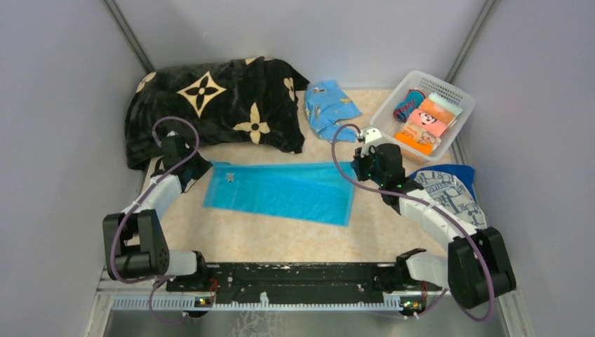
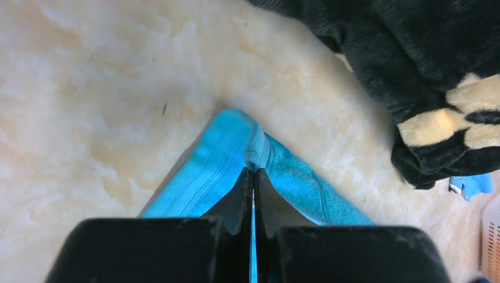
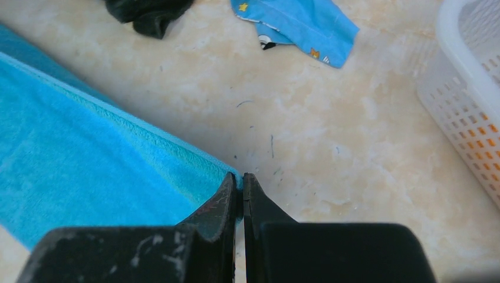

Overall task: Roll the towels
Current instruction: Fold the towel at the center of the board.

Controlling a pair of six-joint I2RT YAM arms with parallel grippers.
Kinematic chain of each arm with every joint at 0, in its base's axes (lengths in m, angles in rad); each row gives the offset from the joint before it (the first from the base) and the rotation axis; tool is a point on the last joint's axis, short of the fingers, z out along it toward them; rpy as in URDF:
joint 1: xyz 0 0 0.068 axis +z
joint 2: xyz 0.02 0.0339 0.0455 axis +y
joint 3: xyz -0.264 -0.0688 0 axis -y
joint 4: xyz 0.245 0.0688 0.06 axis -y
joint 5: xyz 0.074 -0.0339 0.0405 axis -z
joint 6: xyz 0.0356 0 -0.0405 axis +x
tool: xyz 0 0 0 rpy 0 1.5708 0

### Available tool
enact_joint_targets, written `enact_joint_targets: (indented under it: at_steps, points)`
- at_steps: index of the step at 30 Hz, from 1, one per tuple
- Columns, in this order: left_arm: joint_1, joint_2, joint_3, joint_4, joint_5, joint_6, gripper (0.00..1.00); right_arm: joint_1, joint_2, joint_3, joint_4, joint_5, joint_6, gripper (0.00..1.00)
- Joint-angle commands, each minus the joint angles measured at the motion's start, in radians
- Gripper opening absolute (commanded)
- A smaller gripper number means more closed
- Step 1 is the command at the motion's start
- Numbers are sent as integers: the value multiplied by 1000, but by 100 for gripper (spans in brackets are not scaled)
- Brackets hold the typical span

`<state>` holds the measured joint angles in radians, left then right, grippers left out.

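Note:
The turquoise towel [image 1: 281, 191] lies spread flat across the middle of the table. My left gripper [image 1: 201, 169] is at its far-left corner. In the left wrist view this gripper [image 2: 253, 172] is shut on a pinched-up fold of the turquoise towel [image 2: 200, 171]. My right gripper [image 1: 355, 166] is at the far-right corner. In the right wrist view it [image 3: 240, 175] is shut on the edge of the turquoise towel [image 3: 88, 171]. The white towel with dark-blue print [image 1: 449, 195] lies bunched at the right, on top of the royal-blue towel [image 1: 460, 170].
A black blanket with cream flowers [image 1: 210, 105] is heaped at the back left, close to the left gripper. A light-blue printed cloth [image 1: 330, 105] lies at the back centre. A white basket [image 1: 449, 95] holding several items stands at the back right.

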<state>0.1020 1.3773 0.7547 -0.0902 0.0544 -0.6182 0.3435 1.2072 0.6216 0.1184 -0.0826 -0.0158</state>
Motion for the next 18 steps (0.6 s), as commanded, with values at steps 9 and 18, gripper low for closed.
enact_joint_targets:
  at_steps: [9,18]
  points:
    - [21,-210,-127,-124,-90,-61,0,-15,-225,-120,-110,-146,-40,2]
    - [22,-289,-187,-198,-143,-69,0,17,-245,-80,-276,-214,-147,0]
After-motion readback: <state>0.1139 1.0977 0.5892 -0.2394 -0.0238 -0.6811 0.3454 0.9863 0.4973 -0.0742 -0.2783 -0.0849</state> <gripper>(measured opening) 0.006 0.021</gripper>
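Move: Both shut grippers hold the two far corners of the light-blue towel a little above the board. Its near left corner lies about 13 cm back from the left hand, 2 cm left and 6 below, with the black blanket some 24 cm ahead and 3 cm right. From the right hand, the towel's near right corner is roughly 18 cm back and 2 left, the patterned cloth 22 ahead and 9 left, the basket 20 ahead and 27 right. Keeping their pinch on the two corners of the raised edge, both hands together draw it back over the part of the towel lying on the board, towards the near edge, the left hand by about 6.5 cm and nearly level. The right hand comes back about 7 cm, sinking a couple of centimetres and swinging roughly 10 degrees counter-clockwise, while the left turns only slightly the same way. ##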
